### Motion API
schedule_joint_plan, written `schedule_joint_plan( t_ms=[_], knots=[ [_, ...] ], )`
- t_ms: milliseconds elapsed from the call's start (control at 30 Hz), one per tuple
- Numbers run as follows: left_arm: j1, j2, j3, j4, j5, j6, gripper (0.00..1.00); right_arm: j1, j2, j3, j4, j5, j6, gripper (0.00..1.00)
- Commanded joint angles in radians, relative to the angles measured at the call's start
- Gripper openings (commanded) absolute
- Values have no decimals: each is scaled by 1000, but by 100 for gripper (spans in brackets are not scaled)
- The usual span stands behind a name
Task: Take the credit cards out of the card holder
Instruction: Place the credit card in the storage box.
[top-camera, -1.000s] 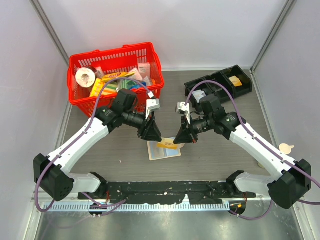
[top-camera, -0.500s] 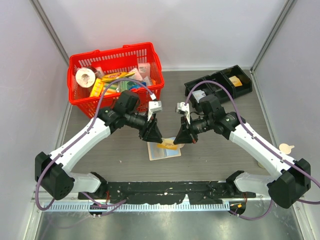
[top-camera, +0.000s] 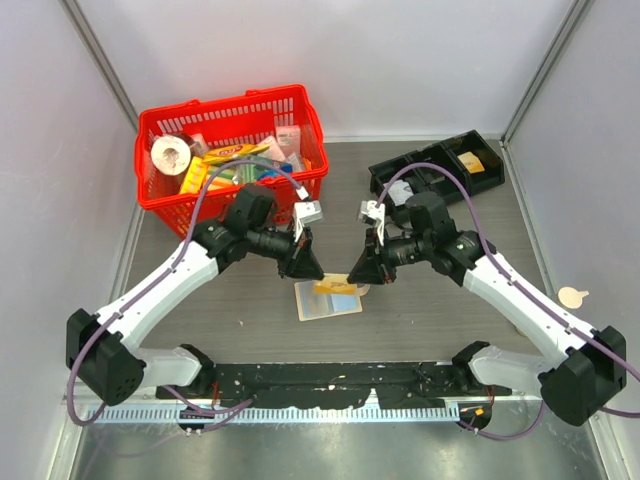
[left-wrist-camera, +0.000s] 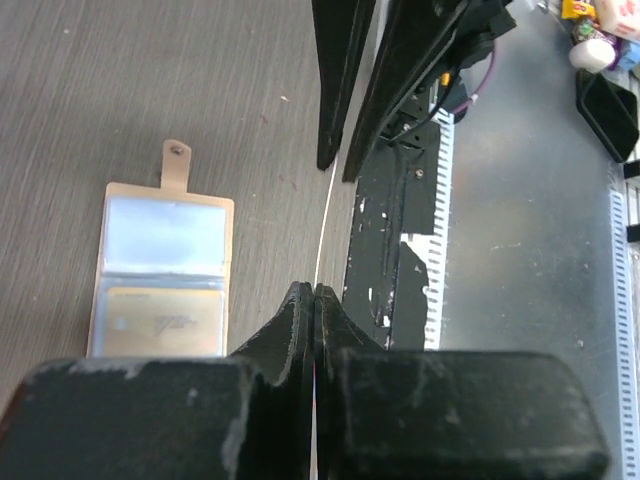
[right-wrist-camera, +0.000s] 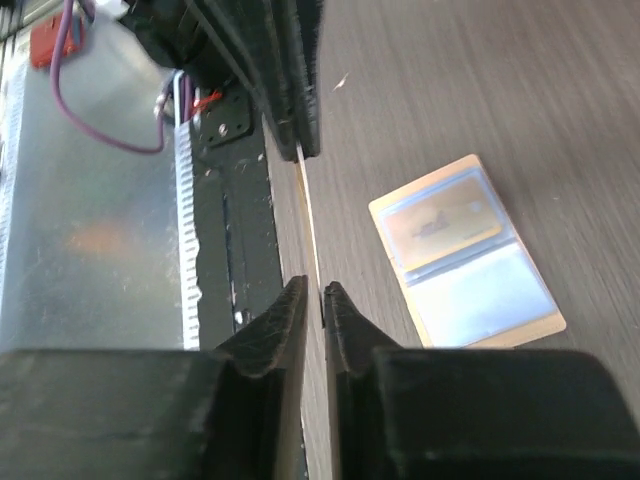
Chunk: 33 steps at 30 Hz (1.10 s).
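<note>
The card holder (top-camera: 328, 302) lies open on the table between my two grippers, tan with pale blue sleeves and its tab (left-wrist-camera: 177, 160) sticking out. One yellow-orange credit card (left-wrist-camera: 160, 320) still sits in a sleeve (right-wrist-camera: 440, 225). A second credit card (left-wrist-camera: 325, 225) hangs edge-on in the air as a thin pale line (right-wrist-camera: 308, 215) running from one gripper to the other. My left gripper (left-wrist-camera: 315, 290) is shut on one end of it. My right gripper (right-wrist-camera: 312, 290) stands at the other end, its jaws a little apart around the card's edge. Both tips (top-camera: 318, 272) hover well above the holder (top-camera: 355, 277).
A red basket (top-camera: 160, 200) full of packets stands at the back left. A black three-part tray (top-camera: 440, 165) sits at the back right. The black mounting rail (top-camera: 330, 380) runs along the near edge. A bottle with a tan top stands at the right.
My left gripper has shut on the card's free end. My right gripper's jaws, shut before, have parted slightly. Both arms stayed almost still.
</note>
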<state>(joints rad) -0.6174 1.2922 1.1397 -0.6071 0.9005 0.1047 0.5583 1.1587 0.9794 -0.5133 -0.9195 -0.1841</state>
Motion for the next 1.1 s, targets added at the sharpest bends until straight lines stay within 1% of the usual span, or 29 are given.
schedule_joint_plan(
  t_ms=[0, 33, 67, 100, 133, 167, 200, 233, 267, 300, 400, 467, 500, 533, 567, 600, 633, 667, 800, 967, 1067],
  knots=[
    [-1, -109, -89, 214, -144, -166, 0, -41, -106, -77, 267, 77, 174, 23],
    [-1, -131, -133, 271, -185, -219, 0, -47, -138, -114, 329, 93, 207, 33],
    [-2, -154, -162, 340, -214, -258, 0, -55, -157, -131, 367, 132, 250, 37],
    [-1, -177, -188, 383, -245, -292, 0, -58, -193, -169, 427, 155, 297, 47],
    [-1, -192, -207, 414, -282, -325, 0, -61, -212, -186, 462, 224, 322, 53],
    [-1, -211, -230, 450, -317, -362, 0, -64, -259, -227, 542, 264, 360, 62],
    [-1, -229, -250, 480, -351, -402, 0, -63, -286, -246, 570, 324, 385, 68],
    [-2, -247, -270, 515, -385, -436, 0, -61, -325, -281, 619, 402, 417, 77],
    [-1, -260, -291, 555, -403, -466, 0, -63, -365, -298, 640, 438, 434, 78],
    [-2, -272, -307, 581, -429, -500, 0, -63, -384, -329, 677, 482, 458, 79],
    [-2, -304, -379, 743, -508, -633, 0, -63, -428, -399, 775, 538, 544, 79],
    [-5, -312, -432, 878, -526, -739, 0, -63, -436, -474, 969, 544, 673, 79],
    [-5, -312, -449, 930, -529, -778, 0, -63, -439, -536, 1039, 548, 758, 79],
    [-5, -307, -458, 964, -535, -821, 0, -61, -438, -563, 1167, 553, 808, 79],
    [-10, -304, -466, 1004, -541, -858, 0, -60, -435, -624, 1226, 561, 881, 79],
    [-18, -301, -481, 1058, -554, -899, 0, -60, -429, -674, 1325, 570, 912, 79],
    [-28, -300, -495, 1102, -575, -940, 0, -57, -426, -692, 1363, 594, 967, 79],
    [-37, -295, -514, 1145, -593, -971, 0, -55, -413, -724, 1441, 605, 1006, 79],
    [-79, -266, -537, 1259, -646, -1068, 0, -40, -361, -754, 1573, 634, 1074, 77],
    [-107, -228, -561, 1339, -677, -1134, 0, -31, -259, -754, 1734, 633, 1144, 74],
    [-119, -209, -563, 1369, -680, -1160, 0, -24, -206, -739, 1788, 628, 1175, 72]
  ],
)
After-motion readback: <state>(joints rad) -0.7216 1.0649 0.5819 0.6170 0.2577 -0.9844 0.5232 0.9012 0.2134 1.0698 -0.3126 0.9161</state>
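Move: The credit card spans both grippers: its middle is some 4 cm to the right of the left hand and about 3 cm to the left of the right hand, a centimetre lower. The open card holder lies about 15 cm below, 1 cm farther out and 5 cm left of the right hand. From the right hand the storage box is roughly 31 cm ahead and 22 cm right; the red basket stands about 29 cm ahead and 20 cm left of the left hand. Keep the left fingers shut on the card and carry it forward about 6 cm, dipping slightly before lifting it roughly 6 cm, while the wrist swings some 40 degrees counter-clockwise and levels out. Open the right fingers wide to let go, backing them forward, up and right off the card; dip, rise again, and turn clockwise and upward until they face it. ##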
